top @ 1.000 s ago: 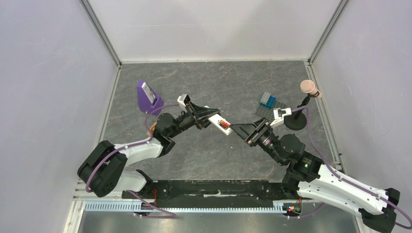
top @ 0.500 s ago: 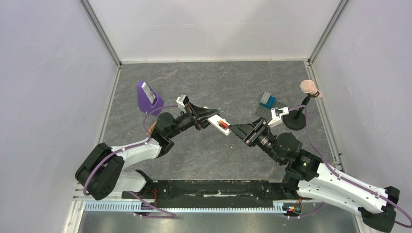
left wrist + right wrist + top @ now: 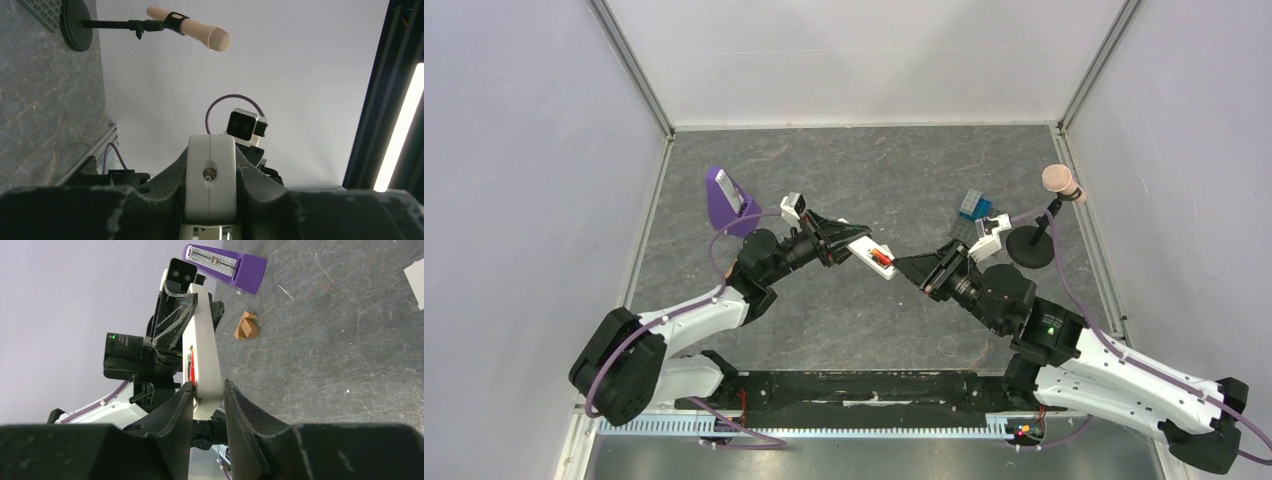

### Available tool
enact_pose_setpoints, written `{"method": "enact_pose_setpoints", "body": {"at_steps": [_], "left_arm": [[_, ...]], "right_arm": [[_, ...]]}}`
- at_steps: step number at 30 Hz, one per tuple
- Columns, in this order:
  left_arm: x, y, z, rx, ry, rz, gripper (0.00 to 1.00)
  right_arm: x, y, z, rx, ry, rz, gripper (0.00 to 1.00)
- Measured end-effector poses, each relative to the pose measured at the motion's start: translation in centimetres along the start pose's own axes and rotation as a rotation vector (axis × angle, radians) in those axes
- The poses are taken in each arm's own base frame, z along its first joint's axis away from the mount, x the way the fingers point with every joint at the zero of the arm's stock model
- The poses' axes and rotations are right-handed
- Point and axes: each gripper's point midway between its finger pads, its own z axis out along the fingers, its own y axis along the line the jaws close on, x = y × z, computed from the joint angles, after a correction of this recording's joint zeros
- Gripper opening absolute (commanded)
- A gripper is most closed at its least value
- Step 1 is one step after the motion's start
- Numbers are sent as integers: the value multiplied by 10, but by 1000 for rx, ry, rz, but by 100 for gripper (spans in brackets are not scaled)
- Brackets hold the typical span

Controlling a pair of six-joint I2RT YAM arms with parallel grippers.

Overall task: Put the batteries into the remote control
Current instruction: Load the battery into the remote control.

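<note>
The white remote control [image 3: 867, 250] hangs in mid-air over the middle of the table, between the two arms. My left gripper [image 3: 846, 244] is shut on one end of it; in the left wrist view the remote control's end face [image 3: 210, 175] sits tight between the dark fingers. My right gripper [image 3: 208, 386] straddles the other end of the remote control [image 3: 205, 347], with a finger against each face. One of the batteries, the red-orange one [image 3: 190, 367], lies in the open compartment beside my right gripper's left finger, and shows from above [image 3: 882, 260]. The dark battery is out of view.
A purple wedge stand [image 3: 727, 200] is at the left. A blue brick on a grey plate [image 3: 972, 207] and a microphone on a black stand [image 3: 1058, 180] are at the right. A small brown block [image 3: 246, 326] and a white strip [image 3: 415, 275] lie on the table.
My right gripper's jaws have narrowed onto the remote's end. Both arms and the remote have hardly moved.
</note>
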Motion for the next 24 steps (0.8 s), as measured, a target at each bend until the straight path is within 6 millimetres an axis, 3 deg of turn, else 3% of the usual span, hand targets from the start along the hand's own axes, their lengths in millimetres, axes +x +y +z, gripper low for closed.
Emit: {"method": "enact_pose_setpoints", "body": {"at_steps": [7,17,21,24], "left_arm": [[-5,5,1,-33,-17,98,2],[-7,16,-3,-131,-18,291,2],[-9,22,-4,-167,-13,339,2],[-10,27,-6,-198,-13,361,2]], "right_arm": [[6,-11,5,95,40,-53,23],[18,-35,12,232,108,-169,22],[22,-42,16,268,135,-218,24],[25,-47,17,295,160,-265,31]]}}
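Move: At the free end of the remote, which the left hand holds, the red battery sits about 3 cm to the right hand's left, 1 cm ahead and roughly level with it. The dark battery beside it is some 4 cm to the left and 1 cm ahead of the right hand; the remote's middle is 6 cm left and 3 cm ahead. From the left hand, the red battery lies about 5 cm right and 3 cm back. Following the remote's free end down, the right hand sinks about 5.5 cm and rolls some 25 degrees so its left side drops, its narrowly open fingertips staying against the remote's battery end. The left hand keeps its grip, lowering 3 cm while rolling its left side up about 20 degrees and tilting its fingers up a little. ##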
